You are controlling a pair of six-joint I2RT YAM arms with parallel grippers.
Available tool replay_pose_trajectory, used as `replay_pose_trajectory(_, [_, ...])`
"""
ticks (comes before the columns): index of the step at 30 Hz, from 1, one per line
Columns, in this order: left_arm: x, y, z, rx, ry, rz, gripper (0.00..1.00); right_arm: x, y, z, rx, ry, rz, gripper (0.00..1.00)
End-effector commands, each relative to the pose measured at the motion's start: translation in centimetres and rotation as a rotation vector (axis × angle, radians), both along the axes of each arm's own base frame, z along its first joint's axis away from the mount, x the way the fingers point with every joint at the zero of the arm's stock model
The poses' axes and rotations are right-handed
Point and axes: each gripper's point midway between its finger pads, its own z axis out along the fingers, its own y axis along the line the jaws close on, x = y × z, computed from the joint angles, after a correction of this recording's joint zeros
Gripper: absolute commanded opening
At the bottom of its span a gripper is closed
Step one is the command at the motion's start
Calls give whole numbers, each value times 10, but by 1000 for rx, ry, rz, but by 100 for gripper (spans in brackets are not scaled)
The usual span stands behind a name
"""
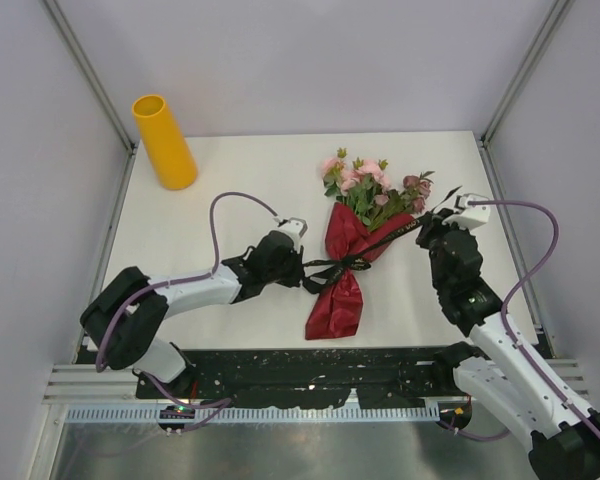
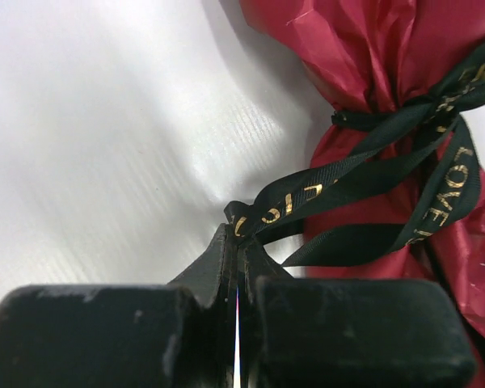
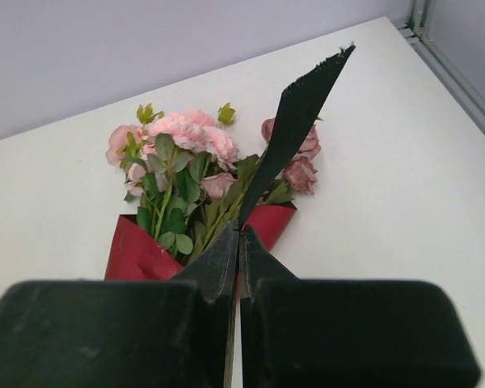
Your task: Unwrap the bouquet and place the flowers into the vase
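Observation:
The bouquet (image 1: 346, 262) lies on the white table, its dark red paper (image 2: 364, 48) still tied at the waist by a black ribbon (image 2: 339, 174) with gold letters. Pink and mauve flowers (image 1: 370, 185) stick out of its far end. My left gripper (image 1: 300, 268) is shut on one ribbon end just left of the knot, the tail pinched at its tips (image 2: 239, 234). My right gripper (image 1: 428, 222) is shut on the other ribbon end (image 3: 295, 129), right of the flowers (image 3: 186, 141). The ribbon runs taut between both grippers. The yellow-orange vase (image 1: 163, 140) stands upright at the far left corner.
Grey walls with metal posts (image 1: 90, 80) close in the table on three sides. A black base plate (image 1: 320, 375) runs along the near edge. Purple cables (image 1: 540, 250) loop from both arms.

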Motion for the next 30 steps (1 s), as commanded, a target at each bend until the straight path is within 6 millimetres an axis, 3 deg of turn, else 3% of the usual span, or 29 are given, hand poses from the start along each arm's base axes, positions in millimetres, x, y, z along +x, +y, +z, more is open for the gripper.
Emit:
replay_pose_trajectory(1, [4,14,20,-21,-39,71,0,3,-31,26,27,-51,-138,5])
replay_pose_trajectory(9, [-4,23,25,-34,-37,72,0,5,-86,30,54,-26,-348,5])
replay_pose_trajectory(18, [-4,25,21,-27,-31,73,0,-24,-152,51,89,-41,-660,5])
replay_pose_trajectory(25, [-5,24,19,-31,-20,72,0,-35,-172,75,97,-66,-776,5])
replay_pose_trajectory(28, [-7,23,22,-42,-20,68,0,-29,-168,84,89,-68,-738,5])
replay_pose_trajectory(30, [-8,21,26,-56,-22,60,0,-18,-157,75,97,-36,-655,5])
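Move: The black ribbon's knot lies roughly 13 cm to the right of my left hand and 4 cm ahead, a little below it. The same knot is some 17 cm to the left of my right hand, about level fore and aft, and 20 cm below. The flower heads lie some 25 cm ahead of my right hand and 8 cm to its left, down on the table. The wrapper's bottom end sits about 10 cm right of my left hand and 10 cm back. I draw my right hand some 16 cm to the right, away from the knot, keeping its ribbon pinched; I swing the wrist about 40 degrees clockwise and, in the second half, rise about 6 cm and ease slightly back. My left hand keeps its own grip on ribbon by the table, going about 2 cm left and lifting slightly early on, then nearly holding still as the counter-pull. ##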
